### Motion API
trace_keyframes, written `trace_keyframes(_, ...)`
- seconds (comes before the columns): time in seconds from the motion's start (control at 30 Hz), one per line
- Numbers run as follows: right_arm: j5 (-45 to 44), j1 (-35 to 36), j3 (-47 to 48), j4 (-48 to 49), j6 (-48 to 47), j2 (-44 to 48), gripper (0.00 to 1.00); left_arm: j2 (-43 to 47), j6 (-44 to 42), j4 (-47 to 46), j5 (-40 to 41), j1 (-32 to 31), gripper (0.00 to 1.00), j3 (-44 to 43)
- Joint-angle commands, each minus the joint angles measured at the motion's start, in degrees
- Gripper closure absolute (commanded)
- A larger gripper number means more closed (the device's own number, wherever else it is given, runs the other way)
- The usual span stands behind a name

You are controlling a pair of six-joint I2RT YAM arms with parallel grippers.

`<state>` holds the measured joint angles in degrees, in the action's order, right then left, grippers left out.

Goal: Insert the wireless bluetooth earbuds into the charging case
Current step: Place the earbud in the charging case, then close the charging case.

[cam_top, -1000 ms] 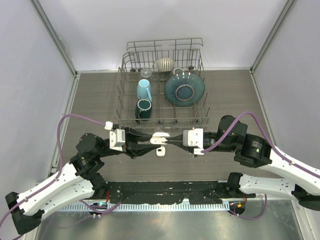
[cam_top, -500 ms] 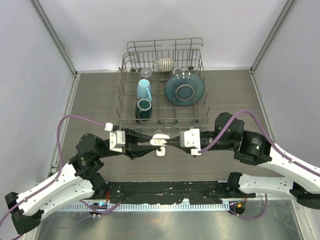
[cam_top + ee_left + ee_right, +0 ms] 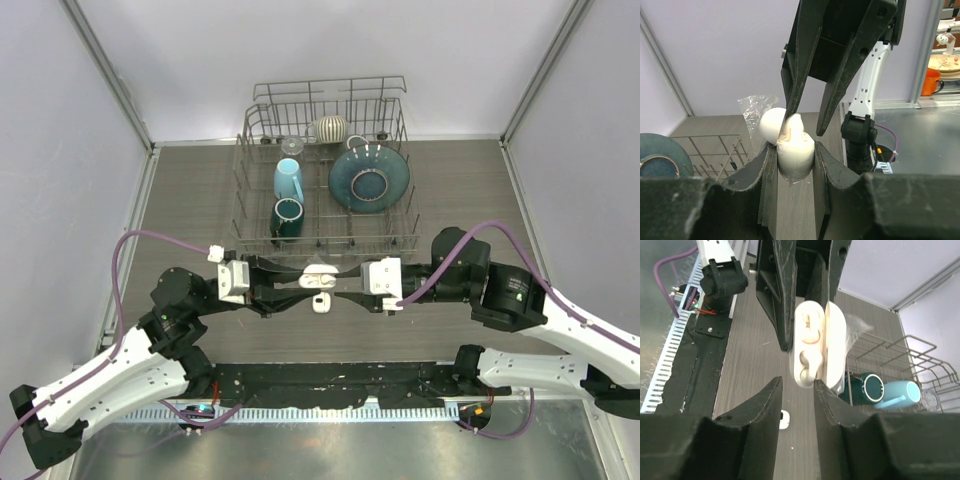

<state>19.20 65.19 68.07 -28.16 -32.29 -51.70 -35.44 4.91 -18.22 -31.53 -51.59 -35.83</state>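
Note:
The white charging case (image 3: pixel 795 152) hangs above the table with its lid (image 3: pixel 771 125) swung open, and my left gripper (image 3: pixel 794 146) is shut on its body. In the right wrist view the open case (image 3: pixel 801 375) faces me, and one white earbud sits in one of its wells. My right gripper (image 3: pixel 797 385) stands open just short of the case, with nothing between its fingers. From above, both grippers meet at the case (image 3: pixel 318 276), the left gripper (image 3: pixel 310 284) on one side and the right gripper (image 3: pixel 336 284) on the other.
A small white piece (image 3: pixel 321 303) lies on the table under the case, also seen as the piece (image 3: pixel 784 419). Crinkled clear plastic (image 3: pixel 752 107) lies behind. A wire dish rack (image 3: pixel 250 140) at the back holds a teal plate (image 3: pixel 368 178), a light blue cup (image 3: pixel 288 180) and a dark teal cup (image 3: pixel 286 215).
My right gripper's jaws have parted from shut to open right at the case. The left gripper keeps hold of the case, which has barely moved.

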Motion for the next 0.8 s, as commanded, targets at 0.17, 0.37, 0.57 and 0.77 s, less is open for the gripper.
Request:
trace_keyframes(0.17, -6.10, 0.38, -2.51, 5.83, 2.59, 4.15, 0.58, 0.29, -1.30, -5.25, 1.65, 0.27, 1.00, -0.64)
trace_keyframes(0.37, -9.44, 0.38, -3.30, 8.99, 4.34, 5.20, 0.57, -0.33, -1.48, -5.69, 3.05, 0.27, 1.00, 0.15)
trace_keyframes(0.57, -34.79, 0.38, -5.76, 24.52, 18.82, 9.34, 0.43, -0.86, -2.80, -6.21, 7.44, 0.27, 1.00, 2.70)
trace_keyframes(0.77, -52.84, 0.38, 8.55, 11.14, 37.81, -5.83, 0.43, -1.91, -2.62, -10.08, 5.87, 0.27, 1.00, 3.93)
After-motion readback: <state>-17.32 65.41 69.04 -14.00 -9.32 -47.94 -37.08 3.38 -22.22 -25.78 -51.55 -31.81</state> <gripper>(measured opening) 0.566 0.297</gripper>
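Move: The charging case, open and still pinched in my left fingers, sits about 3 cm to the left of my right hand at roughly its height. From that right hand, the white box lies on the table some 34 cm below, about 4 cm ahead and 3 cm left; the dark mug is roughly 23 cm ahead, 9 cm left; the green plate 29 cm ahead, 7 cm right. The case's middle is about 2 cm right of my left hand. My already parted right fingers open wider as I ease them off the case to the right, then I sweep that hand faster, forward and up about 8 cm each and some 5 cm right, turning it clockwise nearly 40 degrees with its fingertips lifting. My left hand keeps its pinch on the case and, late on, carries it about 2.5 cm forward and 2 cm down. ##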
